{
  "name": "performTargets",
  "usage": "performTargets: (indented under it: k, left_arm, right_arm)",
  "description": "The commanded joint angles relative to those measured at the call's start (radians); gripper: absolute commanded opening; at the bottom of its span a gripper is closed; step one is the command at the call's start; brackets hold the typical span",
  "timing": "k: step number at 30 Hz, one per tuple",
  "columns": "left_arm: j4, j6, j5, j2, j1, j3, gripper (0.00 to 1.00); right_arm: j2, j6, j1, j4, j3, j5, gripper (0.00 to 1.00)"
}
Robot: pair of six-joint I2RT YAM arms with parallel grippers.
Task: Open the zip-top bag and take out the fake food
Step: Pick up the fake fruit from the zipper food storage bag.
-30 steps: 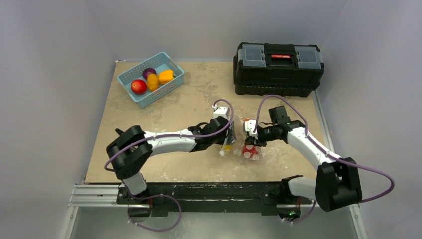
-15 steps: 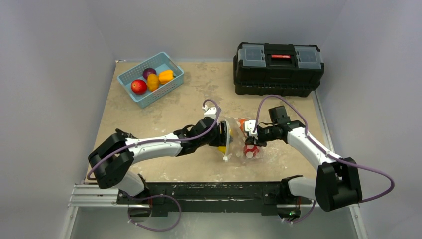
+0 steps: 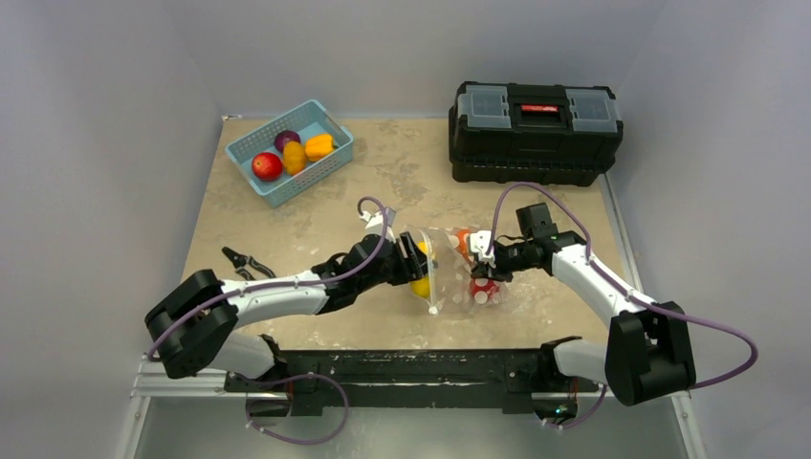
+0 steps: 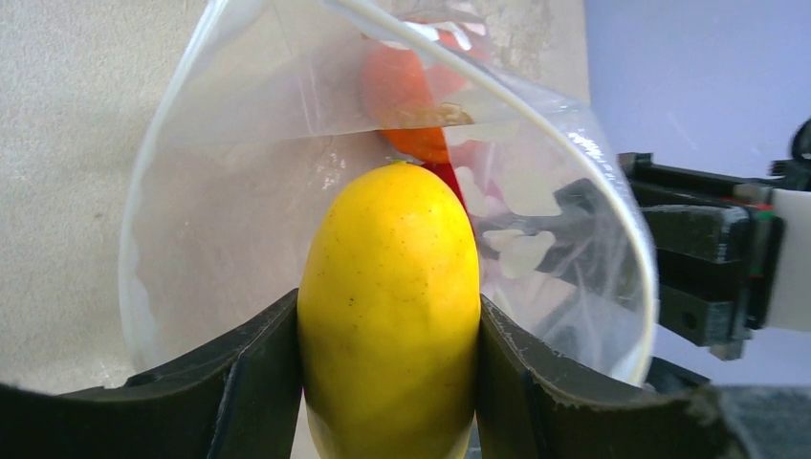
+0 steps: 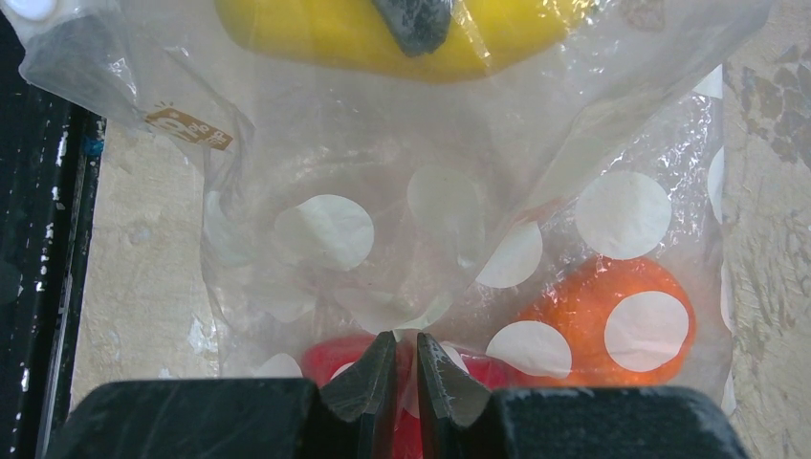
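Observation:
The zip-top bag (image 3: 457,277) lies on the table between the arms, clear with white dots, its white-rimmed mouth (image 4: 536,105) gaping toward the left arm. My left gripper (image 3: 419,275) is shut on a yellow fake fruit (image 4: 389,306) at the bag's mouth, just left of the zip strip. My right gripper (image 5: 397,356) is shut on a pinch of the bag's film (image 5: 383,191) at its far end. An orange piece (image 5: 583,316) and a red piece (image 5: 335,359) of fake food lie inside the bag.
A light-blue basket (image 3: 251,145) at the back left holds red, purple and orange fruits. A black toolbox (image 3: 536,120) stands at the back right. Grey walls close in the table on three sides.
The left arm has drawn back to the left with the yellow fruit, from inside the bag to its mouth. The bag has spread open. The right arm has held still.

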Motion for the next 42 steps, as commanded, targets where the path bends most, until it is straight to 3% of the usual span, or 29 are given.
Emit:
performTargets:
  k: [1, 17, 29, 42]
  left_arm:
    - [0.109, -0.067, -0.028, -0.074, 0.008, -0.024, 0.00]
    - [0.161, -0.323, -0.122, -0.158, 0.024, -0.144, 0.00]
    - [-0.140, -0.469, -0.217, -0.282, 0.039, -0.117, 0.00]
    - [-0.504, -0.396, -0.345, -0.457, 0.146, -0.029, 0.00]
  right_arm:
    - [0.002, 0.002, 0.004, 0.005, 0.021, 0.003, 0.12]
    - [0.006, 0.002, 0.005, 0.007, 0.018, 0.007, 0.12]
    - [0.008, 0.002, 0.005, 0.007, 0.018, 0.007, 0.12]
    - [0.009, 0.004, 0.005, 0.009, 0.017, 0.012, 0.12]
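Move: The left hand already grips the yellow food in the bag's mouth; the blue basket lies about 27 cm ahead and 32 cm left of it, roughly 6 cm lower. Of this hand, the bag's middle is some 9 cm right and 2 cm back, with the orange food 9 cm right and 4 cm ahead. For the right hand, still pinching the bag, the basket is about 30 cm ahead and 45 cm left. Left hand draws the held yellow food about 11 cm left, slightly up, from the bag, turning 30° counter-clockwise. ##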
